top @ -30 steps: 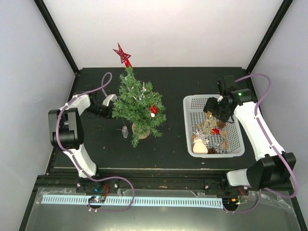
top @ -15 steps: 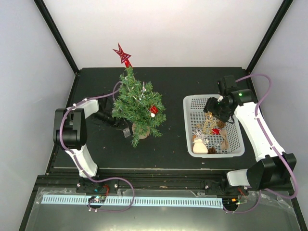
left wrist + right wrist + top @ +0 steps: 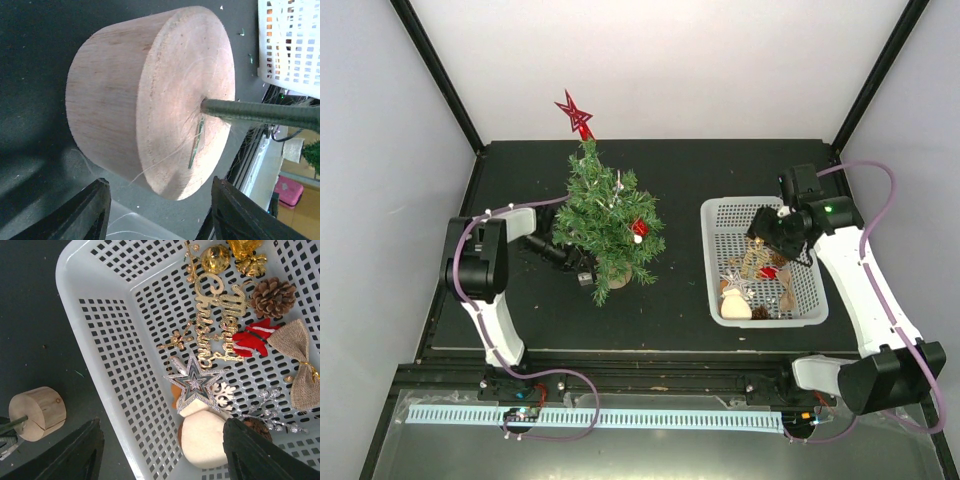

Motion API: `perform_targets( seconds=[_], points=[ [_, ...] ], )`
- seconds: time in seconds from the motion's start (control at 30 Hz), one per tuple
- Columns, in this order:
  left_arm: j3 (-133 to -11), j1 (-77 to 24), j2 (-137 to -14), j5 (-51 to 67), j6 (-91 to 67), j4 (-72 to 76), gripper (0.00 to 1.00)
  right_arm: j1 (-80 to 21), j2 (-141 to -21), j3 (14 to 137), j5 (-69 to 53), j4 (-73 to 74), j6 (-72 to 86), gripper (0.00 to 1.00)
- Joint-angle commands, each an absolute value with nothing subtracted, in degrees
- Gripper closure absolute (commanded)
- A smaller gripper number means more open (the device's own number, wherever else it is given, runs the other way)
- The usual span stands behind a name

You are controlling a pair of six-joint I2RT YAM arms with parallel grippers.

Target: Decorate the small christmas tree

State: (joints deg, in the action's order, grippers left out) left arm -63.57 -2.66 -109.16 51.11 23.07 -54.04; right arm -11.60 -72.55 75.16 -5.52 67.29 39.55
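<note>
The small christmas tree (image 3: 608,215) stands upright just left of the table's middle on a round wooden base (image 3: 150,95). It carries a red star topper (image 3: 575,113) and a red ornament (image 3: 640,228). My left gripper (image 3: 582,268) is low beside that base. In the left wrist view this gripper (image 3: 160,210) is open, and the base lies just past its fingertips, with the green trunk (image 3: 260,111) running to the right. My right gripper (image 3: 780,235) hangs open over the white basket (image 3: 708,250), above a silver star (image 3: 194,382) and a cream figure (image 3: 202,437).
The basket (image 3: 95,325) also holds gold lettering (image 3: 220,320), a pinecone (image 3: 272,296), a red piece (image 3: 252,337), a burlap bow (image 3: 300,365) and a gold bell (image 3: 216,257). A clear pale piece (image 3: 125,225) lies low between my left fingers. Walls enclose the table on three sides.
My left arm has swung in from the tree's left side to its base, and its jaws have narrowed a little. The right gripper has shifted slightly right over the basket.
</note>
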Motion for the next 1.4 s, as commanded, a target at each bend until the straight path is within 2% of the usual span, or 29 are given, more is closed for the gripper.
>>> perform_targets(
  seconds=[0.0,0.2,0.53,1.37],
  points=[
    [-65.4,-3.6,-110.9,53.1,25.5,-56.3,0.47,-11.9,-70.6,73.5,-5.2,67.1,41.0,0.34],
    [-65.9,-4.8,-112.1,53.8,23.9,-54.9,0.56,-11.9,-68.8,72.3,-5.0,67.3,41.3,0.34],
    [-70.5,-6.4,-116.1,53.7,22.4,-54.3,0.64,-11.9,-68.1,72.3,-4.5,67.8,41.1,0.34],
    [-91.6,-7.5,-124.6,50.4,16.3,-51.8,0.64,-12.0,-69.9,71.9,-5.2,65.4,40.2,0.34]
  ],
)
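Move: The clear battery pack lies almost between the left fingertips, level with them to left and right, about 1 cm back and 2 cm below. The tree's wooden stump stands some 7 cm to the left hand's right, about level ahead, its middle around 1 cm lower; the lower branches hang over the stump, roughly 10 cm above the hand. From the right hand the pack lies about 37 cm left, 1 cm back and 18 cm below. No firm grip can be made out: the left fingers, around the clear pack to begin with, narrow from rather over half open to about a third while the hand edges 2 cm right towards the stump. Then it leaves the pack and runs forward some 9 cm, low past the stump's left side and under the branches, still drifting slightly right. ##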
